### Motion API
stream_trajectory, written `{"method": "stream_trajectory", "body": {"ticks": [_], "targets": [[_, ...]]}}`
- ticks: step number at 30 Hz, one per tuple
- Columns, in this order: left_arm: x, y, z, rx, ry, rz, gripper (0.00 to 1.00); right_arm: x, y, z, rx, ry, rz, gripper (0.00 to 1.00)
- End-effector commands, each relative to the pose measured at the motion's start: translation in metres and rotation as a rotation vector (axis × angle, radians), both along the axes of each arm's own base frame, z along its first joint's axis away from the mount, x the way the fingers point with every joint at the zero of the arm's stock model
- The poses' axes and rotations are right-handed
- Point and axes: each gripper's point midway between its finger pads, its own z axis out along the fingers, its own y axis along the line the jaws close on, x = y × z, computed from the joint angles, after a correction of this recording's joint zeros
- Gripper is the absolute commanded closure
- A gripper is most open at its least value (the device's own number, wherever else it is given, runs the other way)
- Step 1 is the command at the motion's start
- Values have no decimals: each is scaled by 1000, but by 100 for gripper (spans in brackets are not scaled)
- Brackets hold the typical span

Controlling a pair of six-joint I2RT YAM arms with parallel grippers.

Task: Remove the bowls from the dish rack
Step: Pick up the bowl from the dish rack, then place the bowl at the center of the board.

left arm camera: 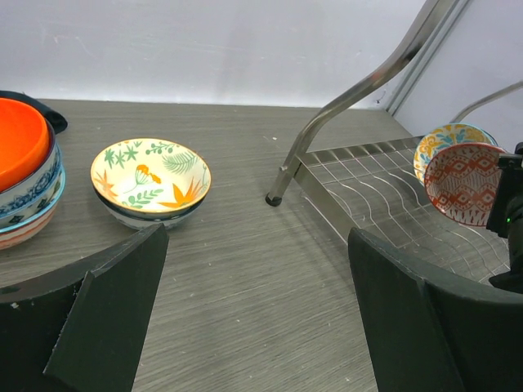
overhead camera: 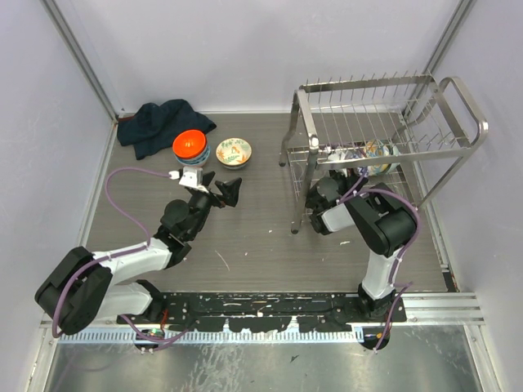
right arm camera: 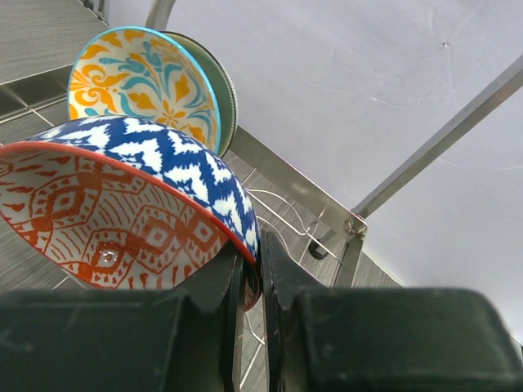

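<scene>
The dish rack [overhead camera: 384, 122] stands at the back right of the table. My right gripper [right arm camera: 260, 269] reaches into its lower tier and is shut on the rim of a bowl that is blue and white outside and red-patterned inside [right arm camera: 122, 204] [left arm camera: 463, 181]. Behind it lean a yellow-and-teal bowl [right arm camera: 139, 82] and a pale green one [right arm camera: 222, 94]. Out on the table, an orange bowl tops a stack [overhead camera: 190, 147] [left arm camera: 20, 147], with a leaf-patterned bowl [overhead camera: 234, 151] [left arm camera: 150, 175] beside it. My left gripper [overhead camera: 221, 189] [left arm camera: 257, 237] hovers open and empty just in front of those bowls.
A dark blue cloth [overhead camera: 159, 122] lies bunched in the back left corner behind the stacked bowls. The rack's front leg [left arm camera: 276, 196] stands on the wood surface between the two arms. Pale walls close in the table on three sides.
</scene>
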Motion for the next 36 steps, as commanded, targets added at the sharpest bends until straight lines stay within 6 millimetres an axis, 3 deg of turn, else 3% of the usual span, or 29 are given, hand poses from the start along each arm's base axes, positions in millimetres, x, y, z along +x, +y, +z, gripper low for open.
{"method": "stream_trajectory", "body": {"ticks": [1,22,36], "targets": [[1,-2,23,-49,-49,-7,0,-8,2,30,144,-239,13,100],[-3,-12,25,-81,-36,-66,1,-56,-8,35,190,-259,32,100],[-4,-13,27,-85,-36,-71,2,-37,6,24,196,-229,83,100]]}}
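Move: My right hand already grips the zigzag bowl by its rim between the rack's decks, the bowl's middle about 3 cm ahead, 4 cm left and 2 cm below. The lower shelf's front edge lies some 9 cm straight back and 8 cm down. The yellow bowl stands 9 cm ahead and 1 cm right, the green bowl 9 cm ahead and 6 cm right, both nearly level. From my left hand the zigzag bowl is roughly 9 cm ahead, 33 cm right, 8 cm lower. With my right fingers still pinching the zigzag bowl's rim, I draw it nearly straight back, about 6 cm towards the rack's open front and away from the yellow bowl, drifting slightly right. Then I ease to a stop and come forward a trifle as the forearm swings out to the right; the hand barely turns. ##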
